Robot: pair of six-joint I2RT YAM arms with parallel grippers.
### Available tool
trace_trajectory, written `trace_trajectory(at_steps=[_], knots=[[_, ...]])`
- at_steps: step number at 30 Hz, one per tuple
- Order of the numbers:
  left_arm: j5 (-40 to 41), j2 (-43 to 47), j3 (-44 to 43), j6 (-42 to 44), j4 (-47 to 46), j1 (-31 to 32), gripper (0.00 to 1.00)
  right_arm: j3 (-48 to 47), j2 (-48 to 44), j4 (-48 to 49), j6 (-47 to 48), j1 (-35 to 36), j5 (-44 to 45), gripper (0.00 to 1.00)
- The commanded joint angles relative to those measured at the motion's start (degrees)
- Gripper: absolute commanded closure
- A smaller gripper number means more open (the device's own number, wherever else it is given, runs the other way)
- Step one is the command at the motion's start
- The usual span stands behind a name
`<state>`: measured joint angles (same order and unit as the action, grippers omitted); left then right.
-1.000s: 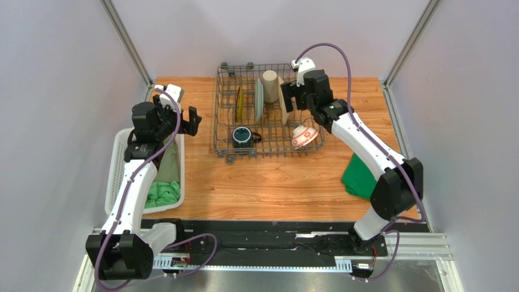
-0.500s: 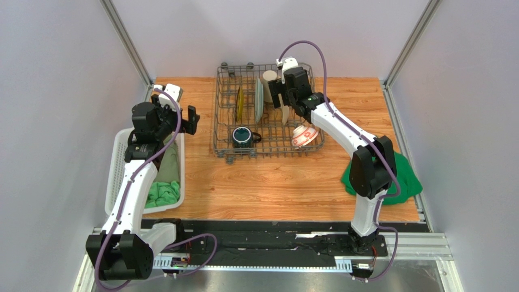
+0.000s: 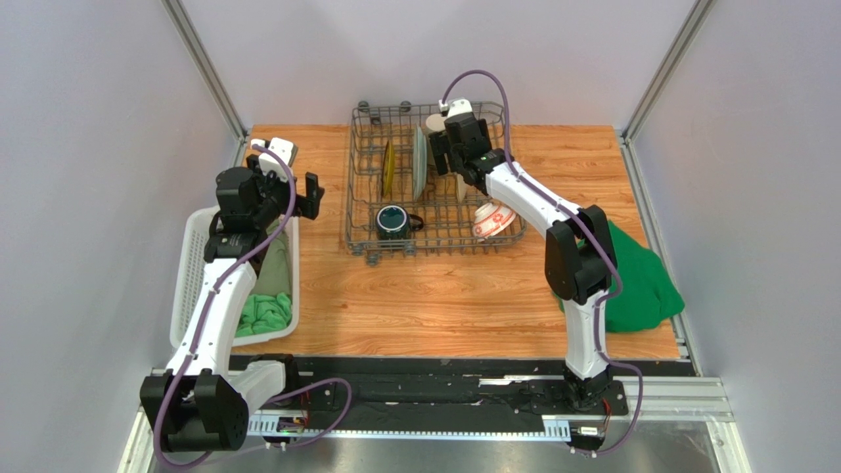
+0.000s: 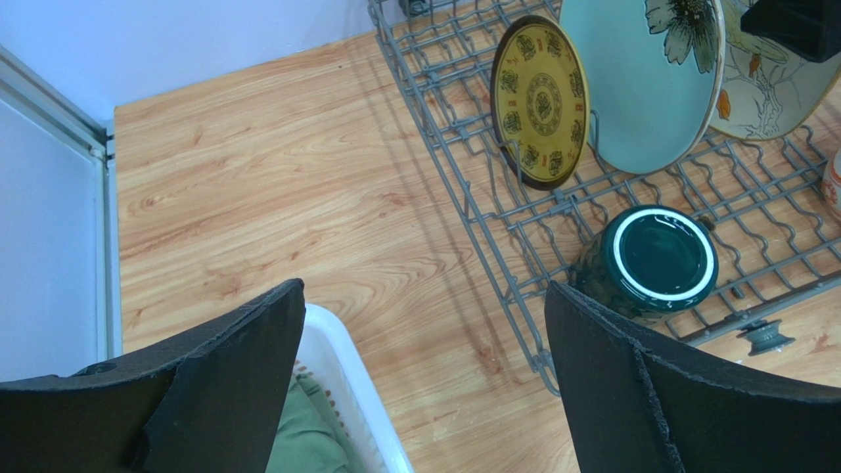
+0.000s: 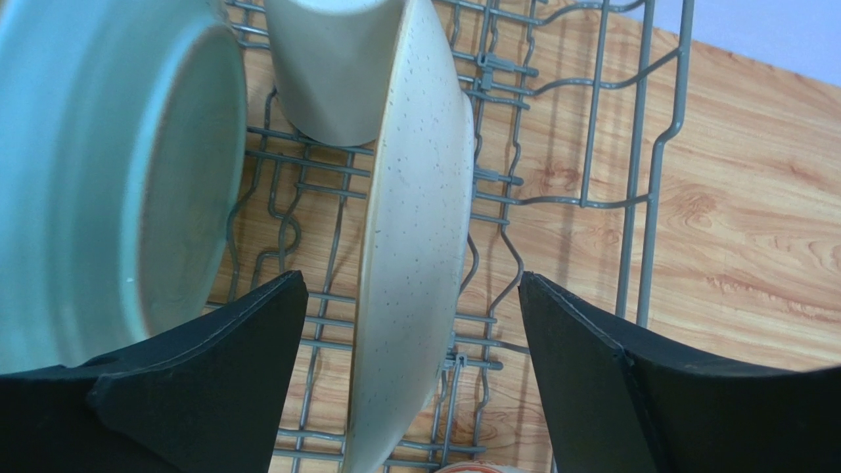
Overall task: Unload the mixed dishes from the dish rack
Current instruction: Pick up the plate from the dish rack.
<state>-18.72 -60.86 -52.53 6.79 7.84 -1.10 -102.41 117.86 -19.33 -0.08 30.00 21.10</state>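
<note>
The dark grey dish rack (image 3: 367,202) stands at the back of the table. In it stand a yellow patterned plate (image 3: 388,168), a pale green plate (image 3: 420,163) and a cream plate (image 5: 415,246), all on edge. A beige tumbler (image 3: 435,123), a dark teal mug (image 3: 393,220) and a red-and-white bowl (image 3: 492,219) are also in the rack. My right gripper (image 5: 412,286) is open over the rack. Its fingers straddle the cream plate's rim with a gap on each side. My left gripper (image 3: 314,195) hangs open and empty left of the rack.
A white slatted basket (image 3: 190,286) holding green cloth (image 3: 267,313) sits at the table's left edge, below my left gripper (image 4: 422,296). Another green cloth (image 3: 637,281) lies at the right edge. Metal frame posts and grey walls close in the back and sides.
My right arm has swung left and farther over the rack, bringing its open fingers down around the cream plate. This uncovered more of the green cloth at right. The left arm has not moved.
</note>
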Motion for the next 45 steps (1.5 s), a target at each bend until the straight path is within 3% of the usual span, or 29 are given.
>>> trace_trajectory(at_steps=[1, 6, 15, 26, 32, 38, 45], knots=[[0.4, 0.0, 0.1, 0.9, -2.4, 0.2, 0.01, -3.9, 1.5, 1.0, -2.3, 0.8, 4.8, 0.17], [0.3, 0.1, 0.2, 0.9, -2.4, 0.3, 0.01, -4.9, 3.1, 0.4, -3.4, 0.9, 7.2, 0.22], [0.1, 0.7, 0.4, 0.8, -2.4, 0.3, 0.01, -7.7, 5.6, -1.8, -5.5, 1.3, 7.3, 0.42], [-0.3, 1.3, 0.6, 0.7, -2.5, 0.3, 0.01, -10.3, 8.3, -4.0, -6.6, 2.3, 9.1, 0.53], [-0.5, 1.4, 0.9, 0.4, -2.3, 0.3, 0.01, -10.4, 7.8, -4.1, -7.0, 2.3, 11.0, 0.66], [-0.7, 2.0, 0.9, 0.2, -2.2, 0.3, 0.01, -10.7, 6.9, -4.2, -7.0, 2.3, 12.6, 0.86], [-0.8, 2.2, 0.9, 0.2, -2.1, 0.4, 0.01, -11.9, 6.1, -5.1, -6.9, 2.3, 12.9, 0.96]])
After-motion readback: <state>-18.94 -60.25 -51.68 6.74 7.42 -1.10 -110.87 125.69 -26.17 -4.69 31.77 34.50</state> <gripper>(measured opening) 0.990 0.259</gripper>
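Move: The cream plate stands on edge between the right hand's open fingers, its middle some 7 cm below them, about 2 cm nearer and 1 cm to the right. Counted from the right hand, the blue plate is about 6 cm left and 1 cm nearer, the white cup 3 cm ahead and 3 cm left, and the flowered bowl 12 cm nearer and 7 cm right. From the left hand the cream plate lies roughly 14 cm ahead, 30 cm right and 16 cm down. The cream plate's upper part gets pinched between the right hand's two fingers: they sink around it by about 2.5 cm while easing some 1 cm forward, and close steadily from nearly wide open. The hand wanders slightly left, then swings about 2.5 cm right as the pads meet the plate, turning some 10 degrees clockwise; the grip effort rises and the fingers stop short of shut. ##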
